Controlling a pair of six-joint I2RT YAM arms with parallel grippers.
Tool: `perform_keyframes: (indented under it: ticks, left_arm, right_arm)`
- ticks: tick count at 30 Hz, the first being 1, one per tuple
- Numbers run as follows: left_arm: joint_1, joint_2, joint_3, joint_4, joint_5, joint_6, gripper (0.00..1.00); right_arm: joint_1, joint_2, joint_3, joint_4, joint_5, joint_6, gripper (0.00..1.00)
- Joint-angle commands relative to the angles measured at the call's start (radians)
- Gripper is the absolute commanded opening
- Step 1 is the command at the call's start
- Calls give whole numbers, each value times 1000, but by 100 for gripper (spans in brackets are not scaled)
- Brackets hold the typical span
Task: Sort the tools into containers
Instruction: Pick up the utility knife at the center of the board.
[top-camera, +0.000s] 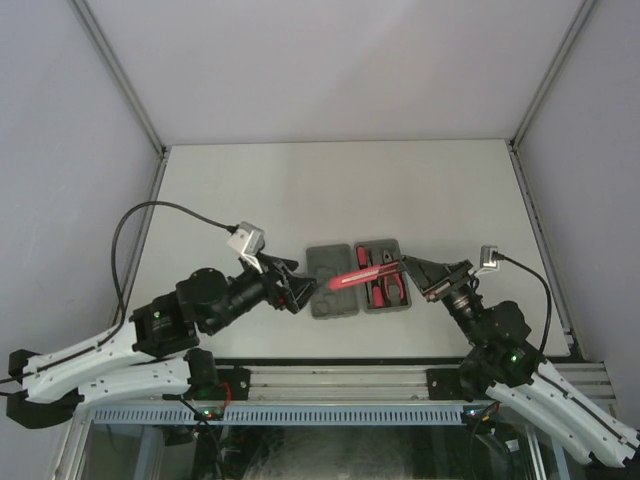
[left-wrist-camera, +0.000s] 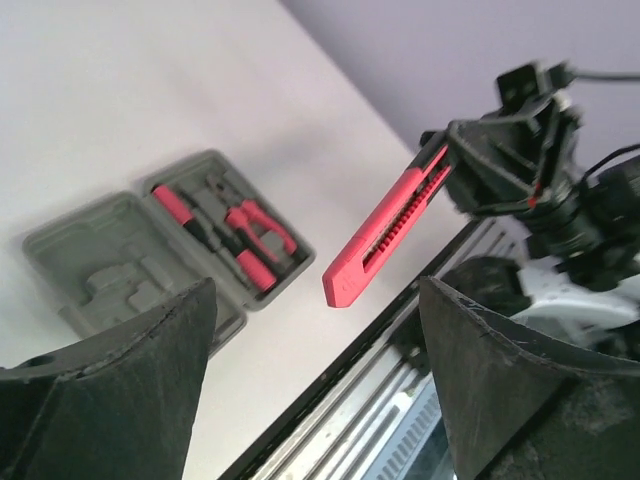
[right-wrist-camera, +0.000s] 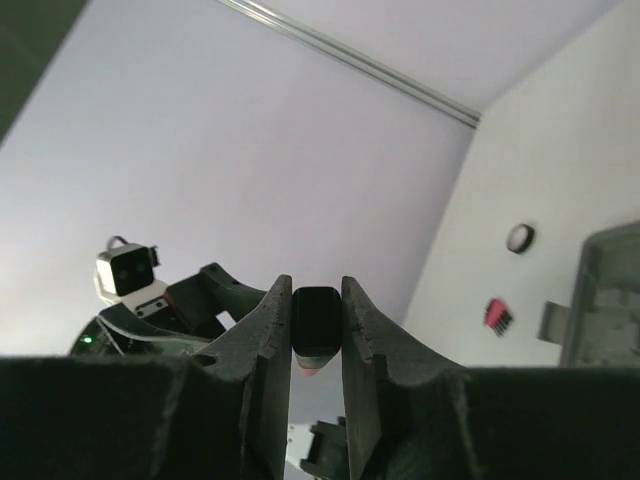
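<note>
A red utility knife (top-camera: 365, 276) hangs in the air over the two grey trays. My right gripper (top-camera: 410, 268) is shut on its black end (right-wrist-camera: 317, 320). In the left wrist view the knife (left-wrist-camera: 385, 225) slants down from the right gripper (left-wrist-camera: 450, 160). Its free tip lies just beyond my left gripper (left-wrist-camera: 315, 300), which is open and holds nothing. My left gripper (top-camera: 300, 290) sits just left of the trays. The left tray (top-camera: 330, 283) shows bare recesses. The right tray (top-camera: 400, 303) holds red-and-black handled tools (left-wrist-camera: 225, 225), pliers among them.
A small dark ring (right-wrist-camera: 518, 238) and a small red ridged piece (right-wrist-camera: 498, 314) lie on the white table beyond a tray edge (right-wrist-camera: 610, 290). The metal rail (top-camera: 330, 380) runs along the table's near edge. Purple walls enclose the table.
</note>
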Motion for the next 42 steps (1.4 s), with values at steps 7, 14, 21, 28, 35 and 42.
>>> perform_keyframes:
  ticks: [7,14,21,28,35,42]
  left_arm:
    - [2,-60,17,238,72,-166,85]
    - [2,-32,-5,376,145,-219,75]
    - [2,44,6,436,219,-255,64]
    - [2,82,13,439,232,-270,56]
    - [2,97,20,440,242,-273,40]
    - [2,131,46,440,272,-282,22]
  right_arm:
    - [-2,-9,-9,358,-29,48,0]
    - [-2,109,10,520,-52,97,0]
    - [-1,189,18,628,-93,100,0]
    - [-2,156,-1,627,-99,61,0]
    - [-2,112,-8,562,-88,24,0]
    - [-1,84,-38,549,-60,22,0]
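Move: The utility knife hangs in the air, its dark end already in the right fingers and its middle about 6 cm left, 2 cm back and 2 cm below that hand. From the open left hand the knife's middle lies some 9 cm right, 2 cm ahead and 4 cm below. The case's empty half lies about 10 cm ahead and 4 cm right of the left hand, its filled half 11 cm ahead and 15 cm right, both nearly 30 cm down. The left fingers close around the free red end of the knife while the right hand keeps its pinch on the dark end. To get there the left hand rises about 9 cm, then eases slightly down while working some 6 cm right and a little back, rolling about 25 degrees with its left side dipping. The right hand lifts the knife about 9 cm, tilting its fingertips upward. ##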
